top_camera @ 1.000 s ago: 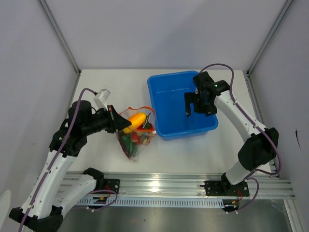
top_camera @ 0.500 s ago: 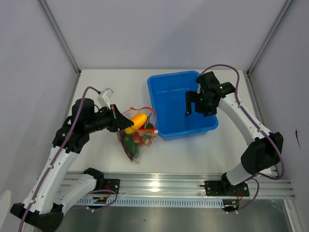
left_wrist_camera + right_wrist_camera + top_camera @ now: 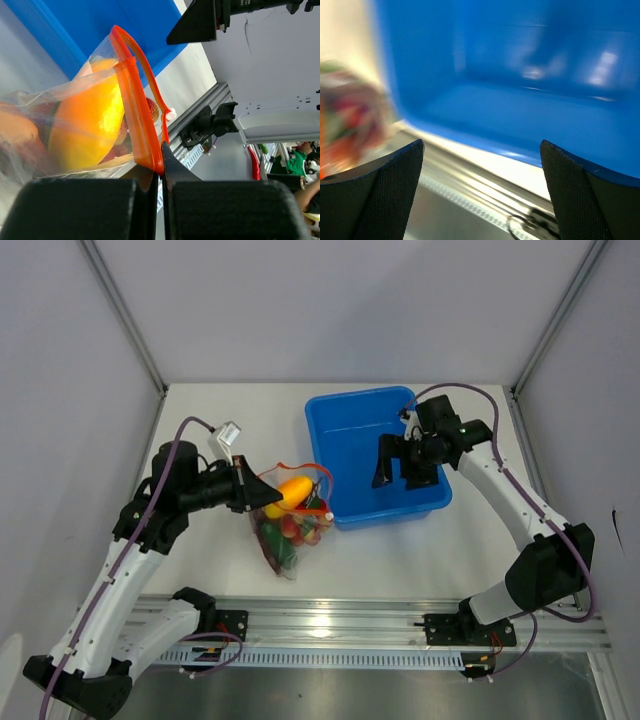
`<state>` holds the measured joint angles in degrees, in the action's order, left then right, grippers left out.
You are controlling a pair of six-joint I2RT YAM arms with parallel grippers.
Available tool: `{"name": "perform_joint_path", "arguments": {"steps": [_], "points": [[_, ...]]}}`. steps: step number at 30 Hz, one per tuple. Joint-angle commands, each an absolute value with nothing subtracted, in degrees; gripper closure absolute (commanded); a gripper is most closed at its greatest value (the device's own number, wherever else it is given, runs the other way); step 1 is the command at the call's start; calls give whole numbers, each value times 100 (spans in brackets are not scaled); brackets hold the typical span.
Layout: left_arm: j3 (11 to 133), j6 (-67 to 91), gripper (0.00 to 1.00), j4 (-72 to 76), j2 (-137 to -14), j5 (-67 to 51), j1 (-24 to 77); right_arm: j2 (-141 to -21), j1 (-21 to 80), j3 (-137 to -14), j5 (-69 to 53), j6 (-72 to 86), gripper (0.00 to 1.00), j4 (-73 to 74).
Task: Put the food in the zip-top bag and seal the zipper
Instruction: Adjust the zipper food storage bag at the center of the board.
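Observation:
The clear zip-top bag (image 3: pixel 283 535) hangs beside the blue bin, holding an orange-yellow piece (image 3: pixel 292 490), red fruits and green food. My left gripper (image 3: pixel 250 496) is shut on one end of the orange-red zipper (image 3: pixel 137 115), whose two strips stand apart in a loop above the orange-yellow piece (image 3: pixel 87 125). The left gripper (image 3: pixel 161 161) pinches the strip's end between its tips. My right gripper (image 3: pixel 398 472) hovers open over the bin, empty. In the right wrist view the right gripper (image 3: pixel 480 150) faces the bin's near wall, and the bag (image 3: pixel 347 112) is a blur at the left.
The blue bin (image 3: pixel 352 400) stands at the back middle-right of the white table, its left wall close to the bag. It fills most of the right wrist view (image 3: pixel 520 75). The aluminium rail (image 3: pixel 330 625) runs along the near edge.
The right gripper has shifted sideways over the bin and turned toward the bag. The left gripper has carried the bag slightly right and forward, still pinching the zipper.

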<state>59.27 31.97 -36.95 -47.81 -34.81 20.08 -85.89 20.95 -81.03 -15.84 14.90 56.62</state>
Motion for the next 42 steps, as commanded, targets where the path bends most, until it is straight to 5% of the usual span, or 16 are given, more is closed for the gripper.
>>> {"name": "perform_joint_path", "arguments": {"steps": [1, 16, 20, 23, 29, 42], "points": [[5968, 3182, 100, -3199, -4772, -3884, 1960, -8262, 2477, -7998, -3409, 1669, 0, 4854], [5985, 3234, 100, -3270, -4702, -4095, 1960, -8788, 3638, -8095, -3569, 2637, 22, 3761], [5985, 3287, 100, -3234, -4623, -4192, 1969, -9017, 3718, -8156, -3331, 2672, 35, 3692], [6012, 3270, 99, -3287, -4588, -4210, 1969, -9192, 3762, -8252, -3340, 2742, 50, 3604], [5889, 3226, 100, -3349, -4526, -4096, 1969, -9299, 3850, -8411, -3331, 2725, 99, 3577], [5406, 3287, 99, -3410, -4553, -3076, 1969, -9193, 4544, -9149, -3050, 2189, 100, 4060]]}}
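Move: The orange zipper rim at the far right side of the bag's mouth lies about 15 cm to the right hand's left and 4 cm back, near its height. The yellow food in the bag is some 22 cm left, 3 cm back and 4 cm lower; the blue bin's middle is about 5 cm ahead, 1 cm left and 12 cm below. From the left hand, already pinching the zipper, that rim is about 10 cm right, 2 cm ahead and a little lower. Right hand swings some 19 cm left and back, pinches the orange rim, lifts; left keeps hold, dipping 3 cm. ##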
